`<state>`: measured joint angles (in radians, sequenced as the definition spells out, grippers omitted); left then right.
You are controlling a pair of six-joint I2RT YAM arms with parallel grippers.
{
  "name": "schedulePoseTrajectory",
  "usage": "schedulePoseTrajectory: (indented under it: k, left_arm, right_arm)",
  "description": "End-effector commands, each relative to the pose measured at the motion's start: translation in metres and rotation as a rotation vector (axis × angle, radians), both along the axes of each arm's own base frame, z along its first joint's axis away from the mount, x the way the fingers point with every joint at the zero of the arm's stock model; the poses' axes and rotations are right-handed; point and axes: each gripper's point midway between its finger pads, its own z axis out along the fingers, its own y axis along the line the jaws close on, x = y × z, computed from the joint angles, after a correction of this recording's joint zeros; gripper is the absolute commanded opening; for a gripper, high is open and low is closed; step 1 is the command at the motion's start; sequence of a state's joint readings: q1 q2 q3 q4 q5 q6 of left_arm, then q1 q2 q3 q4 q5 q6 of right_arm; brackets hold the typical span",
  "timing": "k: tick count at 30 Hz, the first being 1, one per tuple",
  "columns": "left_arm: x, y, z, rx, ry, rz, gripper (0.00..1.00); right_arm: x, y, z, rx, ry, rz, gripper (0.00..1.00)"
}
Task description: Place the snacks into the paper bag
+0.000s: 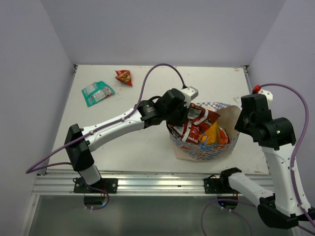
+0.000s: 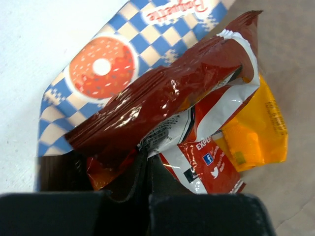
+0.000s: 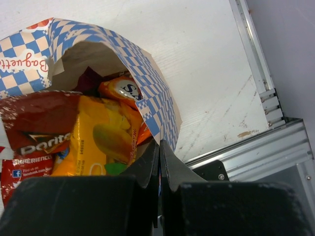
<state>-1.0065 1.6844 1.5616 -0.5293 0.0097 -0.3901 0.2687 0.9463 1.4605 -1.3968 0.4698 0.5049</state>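
Observation:
The paper bag [image 1: 216, 150], tan-brown inside and blue-checked outside, lies near the right arm with its mouth facing up and back. Several snacks sit in it, among them a yellow-orange packet [image 3: 101, 140] and a red Doritos bag [image 3: 39, 128]. My left gripper [image 1: 183, 118] is over the bag's mouth, shut on the edge of a red-and-silver chip bag [image 2: 167, 98]. An orange-yellow packet [image 2: 258, 130] lies under it. My right gripper [image 3: 159, 146] is shut on the paper bag's rim [image 3: 147, 69] at its right side. A teal packet [image 1: 97, 93] and a small red packet [image 1: 124, 77] lie on the table at the far left.
The white table [image 1: 147, 147] ends in a metal rail [image 1: 157, 183] along the near edge and grey walls on the other three sides. Purple cables loop above both arms.

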Motion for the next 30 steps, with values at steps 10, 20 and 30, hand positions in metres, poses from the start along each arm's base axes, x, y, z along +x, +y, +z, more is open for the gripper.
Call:
schedulePoseTrajectory:
  k: [10,20,30]
  left_arm:
    - [-0.082,-0.048,0.009,0.138,-0.129,-0.429,0.0]
    - [-0.021,-0.031,0.07,0.138,-0.367,-0.103,1.0]
    - [0.172,0.168,0.225,0.058,-0.626,0.757,1.0]
  right_arm:
    - [-0.041,-0.012,-0.008,-0.043,0.14,-0.001,0.0]
    - [-0.039,-0.013,-0.006,-0.06,0.146,0.007,0.0]
    - [-0.037,-0.014,-0.003,-0.065,0.144,0.01,0.0]
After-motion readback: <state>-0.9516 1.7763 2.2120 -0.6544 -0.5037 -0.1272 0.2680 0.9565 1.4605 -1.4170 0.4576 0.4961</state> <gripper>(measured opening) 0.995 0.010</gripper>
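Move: The left hand, low over the left end of the paper bag's mouth, still grips the red chip bag. The paper bag's middle is about 9 cm to its right, 5 cm back and 8 cm below; the orange snack inside is about 11 cm right, 6 cm back and 5 cm lower. On the table, the small red snack lies some 36 cm ahead, 27 cm left and 18 cm down. From the right hand, the paper bag's middle is some 14 cm left, level fore and aft, and 14 cm below. Back about 7 cm and 5 cm to its right, rising slightly then dipping, the left hand carries the red chip bag across the paper bag's mouth, turning some 20 degrees clockwise. It opens wide and lets go, then swings forward, up and left clear of the paper bag, fingers tipping upward. The right hand stays on the right rim, shut. ##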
